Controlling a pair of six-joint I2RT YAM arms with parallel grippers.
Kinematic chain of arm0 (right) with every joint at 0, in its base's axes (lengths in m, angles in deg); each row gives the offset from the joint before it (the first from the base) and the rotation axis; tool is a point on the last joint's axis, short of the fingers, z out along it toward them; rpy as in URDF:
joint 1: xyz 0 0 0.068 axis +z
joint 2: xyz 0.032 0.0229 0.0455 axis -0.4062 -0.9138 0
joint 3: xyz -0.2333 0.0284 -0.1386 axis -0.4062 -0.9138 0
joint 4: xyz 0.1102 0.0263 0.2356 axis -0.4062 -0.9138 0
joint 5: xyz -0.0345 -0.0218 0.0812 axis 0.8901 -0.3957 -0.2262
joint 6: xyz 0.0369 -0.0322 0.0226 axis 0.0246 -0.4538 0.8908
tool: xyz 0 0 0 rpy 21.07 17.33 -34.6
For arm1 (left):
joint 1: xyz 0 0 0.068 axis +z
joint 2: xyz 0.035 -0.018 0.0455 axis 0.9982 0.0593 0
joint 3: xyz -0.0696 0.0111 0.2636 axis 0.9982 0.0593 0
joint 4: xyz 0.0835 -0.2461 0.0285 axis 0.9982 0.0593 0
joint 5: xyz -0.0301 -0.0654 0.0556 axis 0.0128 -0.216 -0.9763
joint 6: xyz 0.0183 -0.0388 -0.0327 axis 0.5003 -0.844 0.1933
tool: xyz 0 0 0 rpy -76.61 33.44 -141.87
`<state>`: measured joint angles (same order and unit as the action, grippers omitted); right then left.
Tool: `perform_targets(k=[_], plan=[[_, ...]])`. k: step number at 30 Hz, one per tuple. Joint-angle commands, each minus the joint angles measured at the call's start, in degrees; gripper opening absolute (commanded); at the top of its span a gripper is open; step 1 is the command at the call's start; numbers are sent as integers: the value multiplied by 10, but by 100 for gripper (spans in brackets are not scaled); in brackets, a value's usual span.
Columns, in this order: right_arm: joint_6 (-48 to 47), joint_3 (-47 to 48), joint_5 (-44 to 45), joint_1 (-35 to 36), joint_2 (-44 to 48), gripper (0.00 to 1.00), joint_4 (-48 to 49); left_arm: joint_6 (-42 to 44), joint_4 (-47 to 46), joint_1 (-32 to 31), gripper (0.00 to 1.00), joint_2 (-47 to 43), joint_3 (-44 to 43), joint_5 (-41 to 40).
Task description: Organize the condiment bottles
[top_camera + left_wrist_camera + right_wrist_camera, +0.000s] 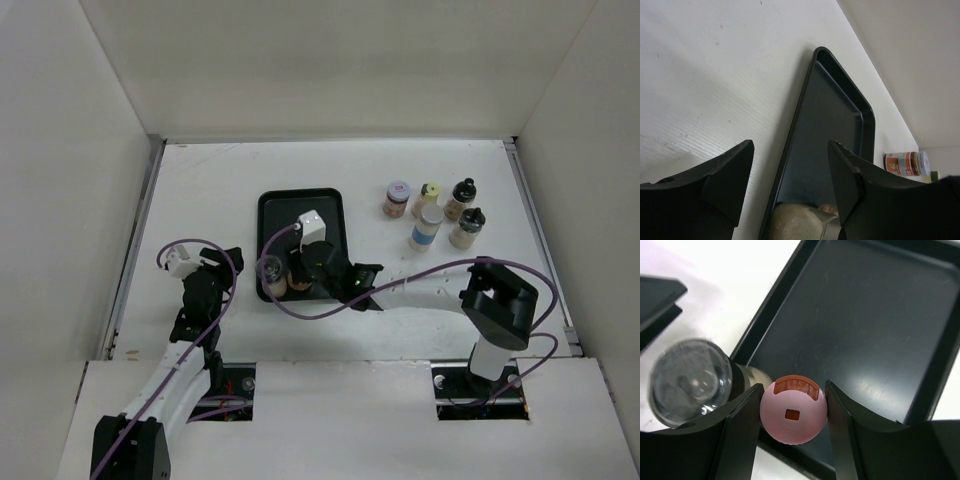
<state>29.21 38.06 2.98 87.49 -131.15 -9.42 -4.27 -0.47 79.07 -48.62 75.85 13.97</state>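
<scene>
A pink-capped condiment bottle (793,412) stands upright between my right gripper's (793,410) fingers, which press on both sides of its cap, over the near left part of the black tray (865,315). Just left of it stands a clear-capped bottle (690,382), at the tray's near left corner (270,272). My right gripper (300,272) reaches across from the right. Left of the tray, my left gripper (222,260) stands open and holds nothing (790,155), facing the tray's left rim (790,150). Several more condiment bottles (428,212) stand grouped on the table at the right.
White walls close in the table on the left, back and right. The right arm's purple cable (330,305) loops over the tray's near edge. The far part of the tray (300,205) is bare.
</scene>
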Motion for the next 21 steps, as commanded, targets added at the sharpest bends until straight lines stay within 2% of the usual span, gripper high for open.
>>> perform_targets(k=[1,5,7,9,11,12,13,21], plan=[[32,-12,24,9,-10,42,9,-1,-31,4,59,5,7,6],[35,-26,41,19,-5,41,3,-3,-34,5,59,1,10,10],[50,-34,42,23,0,44,-3,-3,-37,2,59,9,7,9],[57,-35,36,25,1,54,-8,-3,-38,3,59,9,8,13],[54,-35,36,29,2,72,-8,-4,-38,5,59,4,11,12],[55,-35,36,29,6,78,-9,-3,-38,4,59,6,9,9],[59,-35,35,29,11,81,-12,-2,-38,3,59,10,7,8],[62,-48,20,24,80,84,-27,-3,-38,4,59,9,8,14]])
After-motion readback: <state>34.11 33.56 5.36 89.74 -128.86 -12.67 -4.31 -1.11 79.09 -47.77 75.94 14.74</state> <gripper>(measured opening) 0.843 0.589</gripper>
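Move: The right hand already holds the pink-lidded bottle over the near-left part of the tray; its spot on the tray floor is about 7 cm below and 1 cm back. The black-capped bottle stands there some 5 cm to the left, about level with it. The tray's near rim runs roughly 4 cm behind the hand, slightly to the right. From the left hand, that spot is about 18 cm right, 5 cm back and 5 cm below. Down first, about 1.5 cm, the right hand sets the pink-lidded bottle on the tray floor beside the black-capped one. After a brief near-pause its fingers open wide and let go, while the hand slips a couple of centimetres back and to the right, dips another 1.5 cm or so, and starts to rise. ##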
